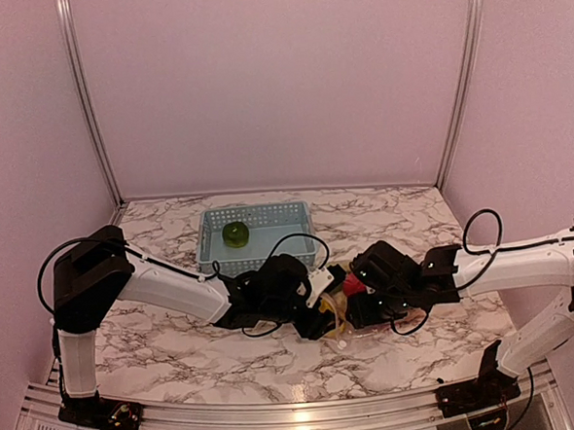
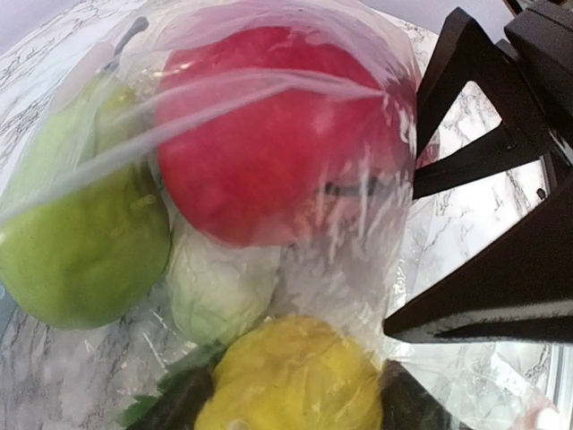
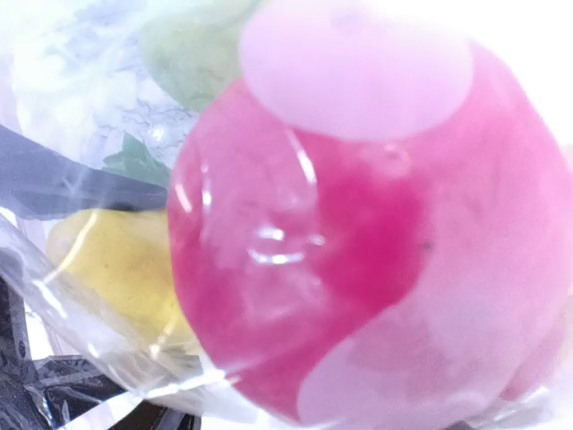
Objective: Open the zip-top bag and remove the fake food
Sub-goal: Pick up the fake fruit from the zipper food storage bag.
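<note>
The clear zip-top bag (image 1: 344, 321) lies on the marble between both arms, with fake food inside: a red-pink apple (image 2: 277, 143), a green pear (image 2: 81, 242), a white cauliflower (image 2: 210, 287) and a yellow lemon (image 2: 286, 376). My left gripper (image 2: 291, 408) reaches in from the left (image 1: 322, 315), its dark fingers (image 2: 170, 408) pressed on either side of the lemon. My right gripper (image 2: 401, 260) comes in from the right (image 1: 362, 293), its black fingers (image 2: 501, 287) apart with only crinkled plastic between them. The apple (image 3: 358, 233) fills the right wrist view, which hides that gripper's own fingers.
A light blue slotted basket (image 1: 268, 216) stands behind the grippers and holds one green toy fruit (image 1: 236, 235). Pink walls with metal rails close in the marble table (image 1: 179, 358) on three sides. Both arms' cables loop over the middle.
</note>
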Tool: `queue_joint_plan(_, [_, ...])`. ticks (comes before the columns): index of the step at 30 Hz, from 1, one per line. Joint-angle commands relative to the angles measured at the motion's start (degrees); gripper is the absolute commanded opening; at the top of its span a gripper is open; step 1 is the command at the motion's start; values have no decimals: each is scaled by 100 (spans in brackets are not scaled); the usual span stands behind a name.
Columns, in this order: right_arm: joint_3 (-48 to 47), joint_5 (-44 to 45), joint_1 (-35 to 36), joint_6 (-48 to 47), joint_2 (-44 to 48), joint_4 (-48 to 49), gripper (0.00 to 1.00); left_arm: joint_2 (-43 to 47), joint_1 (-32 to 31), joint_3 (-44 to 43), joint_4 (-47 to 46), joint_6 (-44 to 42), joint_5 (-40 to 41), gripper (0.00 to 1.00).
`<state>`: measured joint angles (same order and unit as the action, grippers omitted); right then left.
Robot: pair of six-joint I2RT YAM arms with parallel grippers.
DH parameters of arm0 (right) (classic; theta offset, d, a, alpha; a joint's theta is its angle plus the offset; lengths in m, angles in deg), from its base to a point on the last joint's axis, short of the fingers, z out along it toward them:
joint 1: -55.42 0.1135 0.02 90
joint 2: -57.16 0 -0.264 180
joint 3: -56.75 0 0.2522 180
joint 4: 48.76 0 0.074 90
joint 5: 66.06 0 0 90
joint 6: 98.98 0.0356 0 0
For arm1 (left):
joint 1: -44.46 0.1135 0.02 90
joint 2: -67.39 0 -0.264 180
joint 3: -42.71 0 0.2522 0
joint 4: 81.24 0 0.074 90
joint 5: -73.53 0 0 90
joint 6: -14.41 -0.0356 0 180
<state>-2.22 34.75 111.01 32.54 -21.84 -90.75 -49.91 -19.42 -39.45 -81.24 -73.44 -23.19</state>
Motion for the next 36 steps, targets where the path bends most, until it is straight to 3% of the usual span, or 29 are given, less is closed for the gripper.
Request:
queue_joint_plan(1, [-264, 277, -62, 90, 176, -240, 61, 249, -37, 157, 53, -41, 119, 37])
queue_joint_plan(20, [-273, 426, -75, 124, 357, -306, 61, 1024, -37, 664, -3, 71, 541, 33])
queue_joint_plan(36, [-1016, 705, -71, -87, 587, -719, 61, 1547, 103, 758, 154, 111, 849, 33])
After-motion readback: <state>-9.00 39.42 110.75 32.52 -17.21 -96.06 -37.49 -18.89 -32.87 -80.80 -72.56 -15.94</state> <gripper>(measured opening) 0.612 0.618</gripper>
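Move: The left hand already grips the yellow fruit just inside the bag's mouth; the basket it is bound for is centred about 25 cm ahead and 17 cm to its left. From that hand, the red fruit sits some 7 cm right and 4 cm ahead, the green pear about 8 cm ahead and 4 cm right. For the right hand, the yellow fruit is about 6 cm left and 1 cm ahead, the basket roughly 25 cm ahead and 23 cm left. Keeping the yellow fruit pinched between its fingers, the left hand draws it left, out along the bag towards its mouth, and lifts it, slowly at first and then faster, about 6 cm up and 3.5 cm left in all. The right hand, fingers staying part-open and empty, rises some 6 cm off the bag beside the red fruit and edges forward late on. ##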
